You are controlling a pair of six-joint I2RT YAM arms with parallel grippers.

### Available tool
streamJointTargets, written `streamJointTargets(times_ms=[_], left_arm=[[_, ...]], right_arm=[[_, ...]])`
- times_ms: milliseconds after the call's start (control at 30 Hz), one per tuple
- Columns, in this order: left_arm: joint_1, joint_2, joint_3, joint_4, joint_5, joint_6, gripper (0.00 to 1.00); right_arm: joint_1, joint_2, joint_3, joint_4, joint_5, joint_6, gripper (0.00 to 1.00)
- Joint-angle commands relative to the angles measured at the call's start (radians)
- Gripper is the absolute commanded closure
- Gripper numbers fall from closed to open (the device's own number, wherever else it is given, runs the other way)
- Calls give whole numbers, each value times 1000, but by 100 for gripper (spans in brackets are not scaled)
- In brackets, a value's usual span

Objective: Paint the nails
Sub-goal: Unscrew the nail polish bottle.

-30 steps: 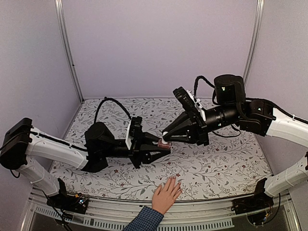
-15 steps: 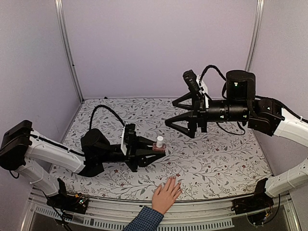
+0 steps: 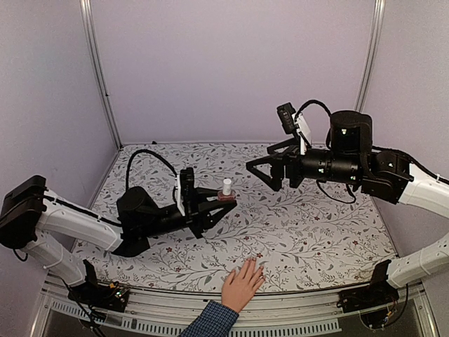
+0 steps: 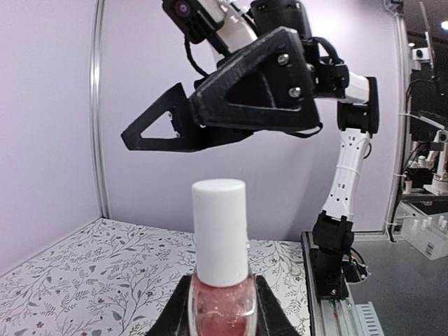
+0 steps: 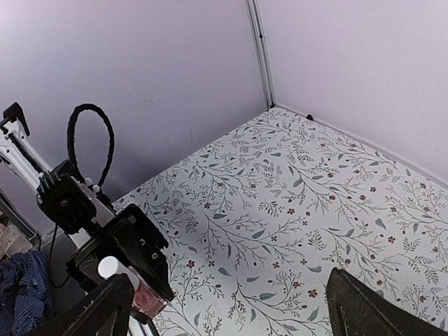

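Note:
A light-skinned hand (image 3: 242,282) with a blue checked cuff lies flat at the table's near edge, fingers pointing away. Its nails (image 3: 254,264) are too small to make out. My left gripper (image 3: 220,199) is shut on a small pink bottle (image 3: 226,191) with a white cap, holding it upright above the table. In the left wrist view the bottle (image 4: 220,269) sits between the black fingers. My right gripper (image 3: 259,160) hangs open to the right of the bottle and apart from it, with nothing between its fingers. Its wrist view shows the bottle (image 5: 133,292) at lower left.
A floral-patterned cloth (image 3: 316,232) covers the table. Lilac walls and metal corner posts (image 3: 98,70) enclose it on three sides. A black cable (image 3: 151,158) loops over the left arm. The hand lies about a hand's length in front of the held bottle.
The right gripper was closed at the bottle's cap; it has opened and drawn back to the right. The left gripper has moved the bottle slightly left.

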Motion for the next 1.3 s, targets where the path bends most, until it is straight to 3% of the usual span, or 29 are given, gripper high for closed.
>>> streamJointTargets(times_ms=[0,267,367,667,1033,1267], left_arm=[[11,30,54,-30,-108,24,100],[7,93,111,-31,-193,-19,100],[4,111,118,-15,-210,-29,100],[-10,135,156,-62,-254,-24,100],[-27,153,208,-166,-326,3,100],[-31,155,217,-185,-319,9,100]], right_arm=[[-5,21,22,11,-58,40,1],[-6,53,34,13,-90,78,3],[-5,77,46,18,-96,86,15],[-3,168,97,-22,-100,128,36],[2,189,95,-25,-105,128,69],[2,199,97,-25,-127,122,78]])
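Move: The nail polish bottle's white cap stands roughly 7 cm to the left of the open right hand, about 5 cm nearer the base and 3 cm lower; the pink bottle body is straight below the cap, some 6 cm below the right hand's height. The left hand already grips that body, with the cap about 3 cm directly above its finger point, and the right fingers lie about 5 cm ahead, 7 cm right and 6 cm above. The right fingers close from wide open to about a quarter around the white cap, though a firm pinch can't be made out yet. To meet there, the left hand, keeping its grip on the bottle, carries it some 7 cm forward, slightly right and down, turning about 15 degrees counter-clockwise, while the right hand sinks about 5 cm and goes left nearly as far, tipping a little downward. ##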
